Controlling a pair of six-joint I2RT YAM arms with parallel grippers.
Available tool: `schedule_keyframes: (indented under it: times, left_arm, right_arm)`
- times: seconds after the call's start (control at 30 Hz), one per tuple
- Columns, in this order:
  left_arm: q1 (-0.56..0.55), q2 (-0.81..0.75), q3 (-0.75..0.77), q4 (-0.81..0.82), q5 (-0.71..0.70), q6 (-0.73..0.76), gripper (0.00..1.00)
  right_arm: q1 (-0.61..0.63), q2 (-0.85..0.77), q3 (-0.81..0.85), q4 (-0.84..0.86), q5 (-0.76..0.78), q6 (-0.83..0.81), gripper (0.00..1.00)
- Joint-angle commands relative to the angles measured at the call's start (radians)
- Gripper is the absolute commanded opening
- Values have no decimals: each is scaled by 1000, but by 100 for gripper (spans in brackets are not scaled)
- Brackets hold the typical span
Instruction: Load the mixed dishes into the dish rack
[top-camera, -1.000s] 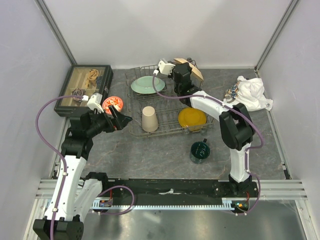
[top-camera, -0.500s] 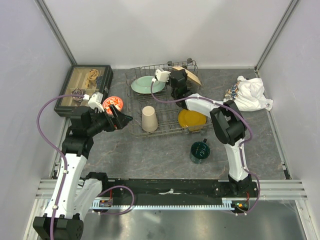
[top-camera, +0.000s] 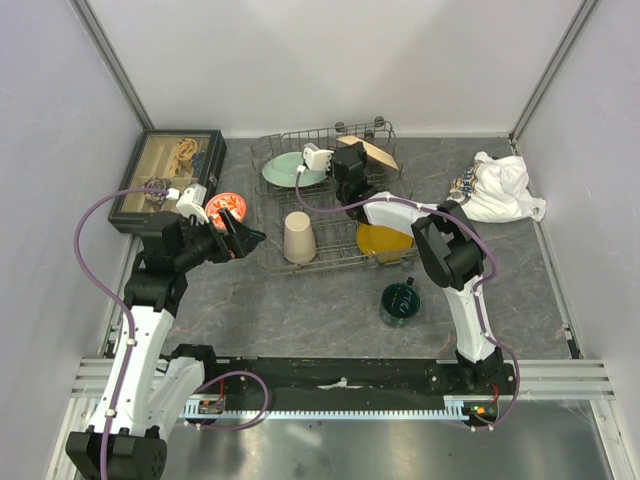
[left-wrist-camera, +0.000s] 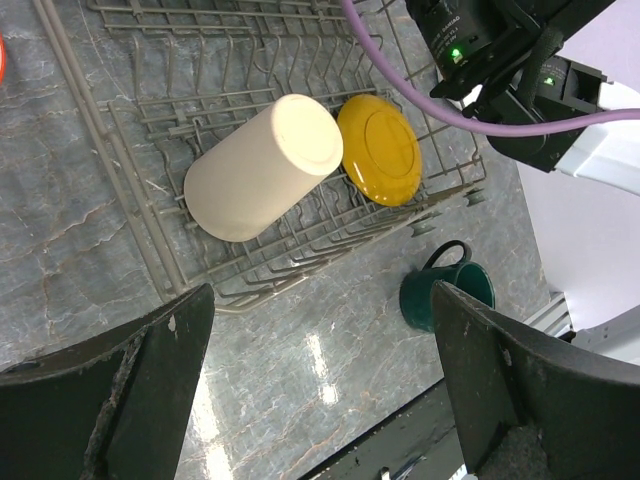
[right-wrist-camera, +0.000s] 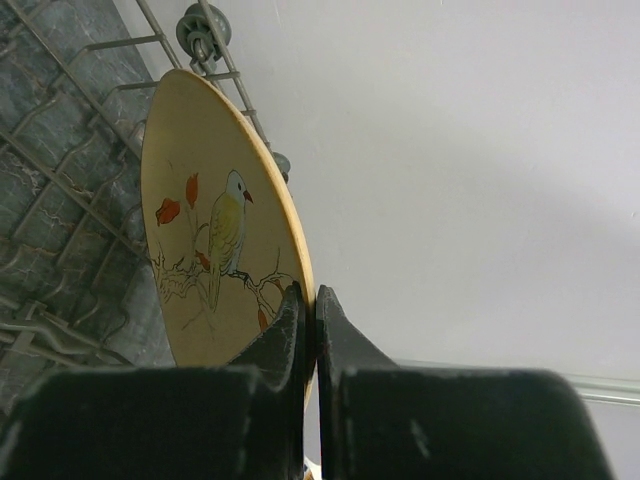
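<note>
The grey wire dish rack (top-camera: 330, 129) holds the pale green flowered plate (top-camera: 288, 170), the beige cup (top-camera: 299, 238) standing mouth down and the yellow plate (top-camera: 383, 240). My right gripper (top-camera: 357, 157) is shut on the rim of the tan bird plate (top-camera: 376, 152), which stands tilted on edge over the rack's back right corner; in the right wrist view my gripper (right-wrist-camera: 308, 312) pinches the plate (right-wrist-camera: 205, 230). My left gripper (top-camera: 243, 238) is open and empty above the table left of the rack. The red-orange bowl (top-camera: 225, 206) sits beside it. The dark green mug (top-camera: 400, 303) stands in front of the rack.
The dark glass-topped display box (top-camera: 170, 178) sits at the back left. The white cloth bundle (top-camera: 505, 188) lies at the back right. The left wrist view shows the cup (left-wrist-camera: 262, 165), yellow plate (left-wrist-camera: 380, 148), mug (left-wrist-camera: 445, 292) and rack wires (left-wrist-camera: 100, 130).
My right gripper has carried the tan plate down and a little left, closer to the rack's back rows. My left arm has hardly moved.
</note>
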Motion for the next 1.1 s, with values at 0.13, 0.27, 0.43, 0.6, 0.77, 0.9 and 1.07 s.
schedule_keyframes:
  times: [0.13,0.27,0.43,0.6,0.77,0.9,1.07]
  left_arm:
    - [3,-13,-7,36,22,-10,95]
    - [3,-13,-8,34,21,-8,95]
    - [3,-19,-16,33,21,-5,95]
    - [3,-21,-21,33,21,-5,95]
    - [3,-18,-21,33,22,-7,95]
    - [3,-27,-22,34,24,-8,95]
    - [3,-35,-30,33,27,-14,95]
  right_arm:
    - [13,-13,8,95,31,3,29]
    - [13,-19,-27,132,31,14,48]
    - [10,-19,-50,148,34,34,58]
    - [11,-28,-78,166,49,46,69]
    - [11,-51,-119,181,52,80,80]
    - [6,-73,-121,135,45,124,82]
    - [5,-113,-136,88,29,163,83]
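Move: The right hand pinches the upper rim of the tan plate, which stands in the far right part of the rack; the plate's middle is about 2 cm ahead of the hand, 2 cm to its right and 6 cm below. The green plate lies level with the hand, about 13 cm left and 8 cm lower. The yellow dish is some 17 cm back, 6 cm right and 12 cm below. From the left hand, the tan plate is roughly 28 cm ahead, 25 cm right and 10 cm lower. Opening comes first: with the right hand almost in place, the nearly shut fingers spread wide and end their pinch on the tan plate's rim. Still opening, the hand then sinks about 4 cm into the rack and draws back some 2 cm towards the yellow dish, its fingers still pointing forward and ending spread to either side of the plate. ##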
